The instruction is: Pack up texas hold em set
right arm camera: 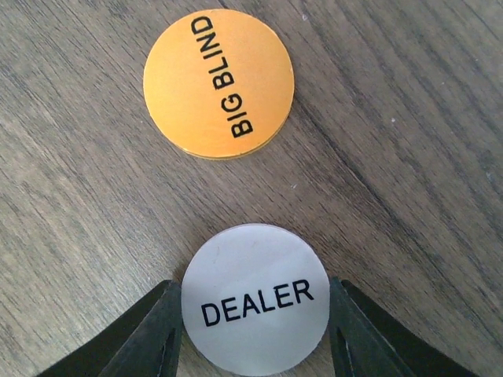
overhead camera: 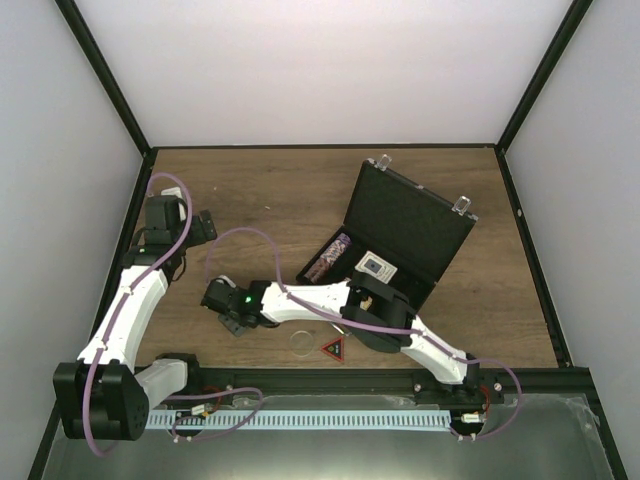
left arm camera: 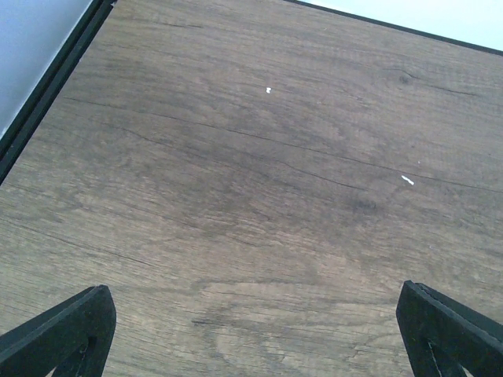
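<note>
In the right wrist view, a white round DEALER button (right arm camera: 255, 298) lies flat on the wooden table. My right gripper (right arm camera: 254, 292) has a black finger pressed against each side of it. Just beyond lies an orange BIG BLIND button (right arm camera: 218, 82). From above, the right gripper (overhead camera: 231, 321) reaches down left of centre and hides both buttons. The black case (overhead camera: 405, 228) stands open at the back right, holding a row of purple-grey chips (overhead camera: 328, 257) and a card deck (overhead camera: 377, 266). A red-black triangle (overhead camera: 332, 349) lies near the front edge. My left gripper (overhead camera: 203, 228) is open over bare wood (left arm camera: 259, 196).
A pale round ring-like button (overhead camera: 303, 340) lies next to the triangle. The black frame rail (overhead camera: 350, 375) runs along the near edge. Enclosure walls border the table on the left, right and back.
</note>
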You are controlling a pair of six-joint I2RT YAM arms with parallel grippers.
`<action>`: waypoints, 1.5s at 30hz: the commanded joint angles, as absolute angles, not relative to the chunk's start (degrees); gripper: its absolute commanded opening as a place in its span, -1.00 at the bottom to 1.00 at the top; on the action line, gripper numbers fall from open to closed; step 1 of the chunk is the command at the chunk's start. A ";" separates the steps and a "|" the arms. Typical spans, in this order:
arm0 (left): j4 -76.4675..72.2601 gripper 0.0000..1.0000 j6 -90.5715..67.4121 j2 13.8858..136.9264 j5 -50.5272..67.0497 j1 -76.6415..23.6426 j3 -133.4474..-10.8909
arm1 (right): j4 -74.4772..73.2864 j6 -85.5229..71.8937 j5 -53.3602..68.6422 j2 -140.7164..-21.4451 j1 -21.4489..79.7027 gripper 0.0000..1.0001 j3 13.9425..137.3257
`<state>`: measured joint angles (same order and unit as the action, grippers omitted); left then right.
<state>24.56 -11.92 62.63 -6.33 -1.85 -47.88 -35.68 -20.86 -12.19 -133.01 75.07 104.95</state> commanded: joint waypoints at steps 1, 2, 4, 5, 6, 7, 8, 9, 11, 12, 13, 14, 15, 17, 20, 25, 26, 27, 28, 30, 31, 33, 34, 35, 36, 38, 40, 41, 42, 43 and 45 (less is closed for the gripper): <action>24.10 1.00 -11.65 62.34 -5.82 -1.58 -47.87 | -41.11 -22.82 -13.53 -132.00 75.84 -0.04 101.77; 24.16 1.00 -11.66 62.28 -5.81 -1.63 -47.84 | -40.81 -23.25 -13.35 -131.10 75.85 -0.04 100.48; 24.14 1.00 -11.66 62.28 -5.87 -1.58 -47.81 | -40.19 -24.41 -12.88 -129.06 75.94 -0.06 97.59; 24.09 1.00 -11.67 62.23 -5.81 -1.58 -47.80 | -39.83 -25.04 -12.72 -127.90 75.94 -0.06 96.19; 24.06 1.00 -11.64 62.23 -5.70 -1.58 -47.73 | -39.63 -25.79 -12.61 -126.66 75.94 -0.06 94.76; 24.06 1.00 -11.64 62.23 -5.63 -1.58 -47.75 | -39.48 -26.28 -12.65 -125.48 75.94 -0.07 93.34; 24.08 1.00 -11.61 62.23 -5.56 -1.58 -47.73 | -39.51 -26.97 -12.74 -124.25 75.98 -0.07 92.12; 24.05 1.00 -11.56 62.33 -5.54 -1.58 -47.80 | -39.60 -27.84 -12.89 -123.14 75.94 -0.07 91.05; 24.01 1.00 -11.60 62.32 -5.45 -1.58 -47.79 | -40.03 -29.00 -13.32 -120.64 75.99 -0.07 89.17; 24.07 1.00 -11.60 62.33 -5.46 -1.58 -47.74 | -40.19 -29.55 -13.53 -119.48 75.94 -0.07 88.33; 24.04 1.00 -11.60 62.34 -5.37 -1.58 -47.74 | -40.36 -30.00 -13.84 -117.85 75.94 -0.07 87.24; 24.07 1.00 -11.60 62.40 -5.36 -1.58 -47.79 | -40.60 -30.45 -14.22 -116.68 75.95 -0.07 86.58; 24.12 1.00 -11.60 62.42 -5.25 -1.58 -47.72 | -40.89 -30.89 -14.73 -115.51 75.94 -0.07 85.98; 24.15 1.00 -11.60 62.46 -5.34 -1.58 -47.68 | -41.97 -31.83 -15.90 -113.51 75.95 -0.07 85.04; 24.18 1.00 -11.60 62.40 -5.36 -1.58 -47.62 | -44.32 -33.28 -18.00 -110.36 75.92 -0.07 84.24; 24.09 1.00 -11.60 62.58 -5.12 -1.54 -47.58 | -45.56 -34.55 -18.84 -104.80 74.37 -0.02 81.50; 24.16 1.00 -11.58 62.67 -5.10 -1.58 -47.60 | -44.84 -34.48 -17.94 -103.91 73.75 -0.01 80.52; 24.14 1.00 -11.60 62.74 -4.97 -1.58 -47.63 | -44.04 -34.46 -16.88 -103.32 73.07 0.00 79.33; 24.17 1.00 -11.60 62.81 -5.00 -1.59 -47.63 | -43.23 -34.45 -15.83 -102.97 72.51 0.01 78.20; 24.24 1.00 -11.52 62.91 -4.92 -1.58 -47.64 | -42.18 -34.83 -14.08 -103.23 72.04 0.04 76.67; 24.24 1.00 -11.51 62.93 -4.90 -1.63 -47.56 | -42.00 -35.35 -13.27 -103.72 72.07 0.07 76.30; 24.27 1.00 -11.51 62.93 -5.00 -1.58 -47.55 | -41.57 -36.45 -11.23 -104.93 72.03 0.15 75.23; 24.33 1.00 -11.51 62.95 -5.01 -1.59 -47.55 | -41.22 -36.92 -10.41 -105.35 72.07 0.18 74.66; 24.28 0.99 -11.51 62.93 -5.01 -1.58 -47.55 | -40.84 -37.49 -9.77 -105.56 72.07 0.22 74.11; 24.21 0.99 -11.51 62.95 -5.01 -1.65 -47.50 | -40.34 -37.85 -9.23 -105.78 72.07 0.27 73.63; 24.24 1.00 -11.49 63.14 -4.85 -1.59 -47.60 | -39.62 -38.58 -8.45 -106.18 72.02 0.34 73.07; 24.25 1.00 -11.51 63.26 -4.67 -1.59 -47.60 | -39.39 -38.99 -8.17 -106.89 72.00 0.40 73.20; 24.21 1.00 -11.51 63.32 -4.57 -1.58 -47.69 | -39.38 -39.14 -8.28 -107.40 72.05 0.42 73.40; 24.23 1.00 -11.51 63.36 -4.57 -1.58 -47.70 | -39.43 -39.11 -8.45 -107.91 72.07 0.43 73.58; 24.22 1.00 -11.51 63.32 -4.57 -1.56 -47.72 | -39.55 -39.05 -8.77 -108.41 72.04 0.44 73.77; 24.27 1.00 -11.51 63.41 -4.57 -1.58 -47.72 | -39.83 -38.79 -9.39 -109.55 72.06 0.45 74.22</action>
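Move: I still have the dealer button pinched between my right fingertips, right down at the table. The open case's tray lies about 32 cm to my right and 7 cm ahead; on the way are the clear disc, roughly 15 cm right and 7 cm back, and the red triangle, 23 cm right and 9 back. The big blind button sits 4 cm ahead and 5 left. From my left hand the case is some 36 cm right, 9 back and 14 below. Staying low, I sweep my right hand some 9 cm rightward towards the case with the dealer button, then hop up about 8 cm, still going right, and come back down close by the clear disc, drifting slightly back. My wrist turns some 20 degrees clockwise, and my fingers lose the button and spread plainly wider on the way down. ##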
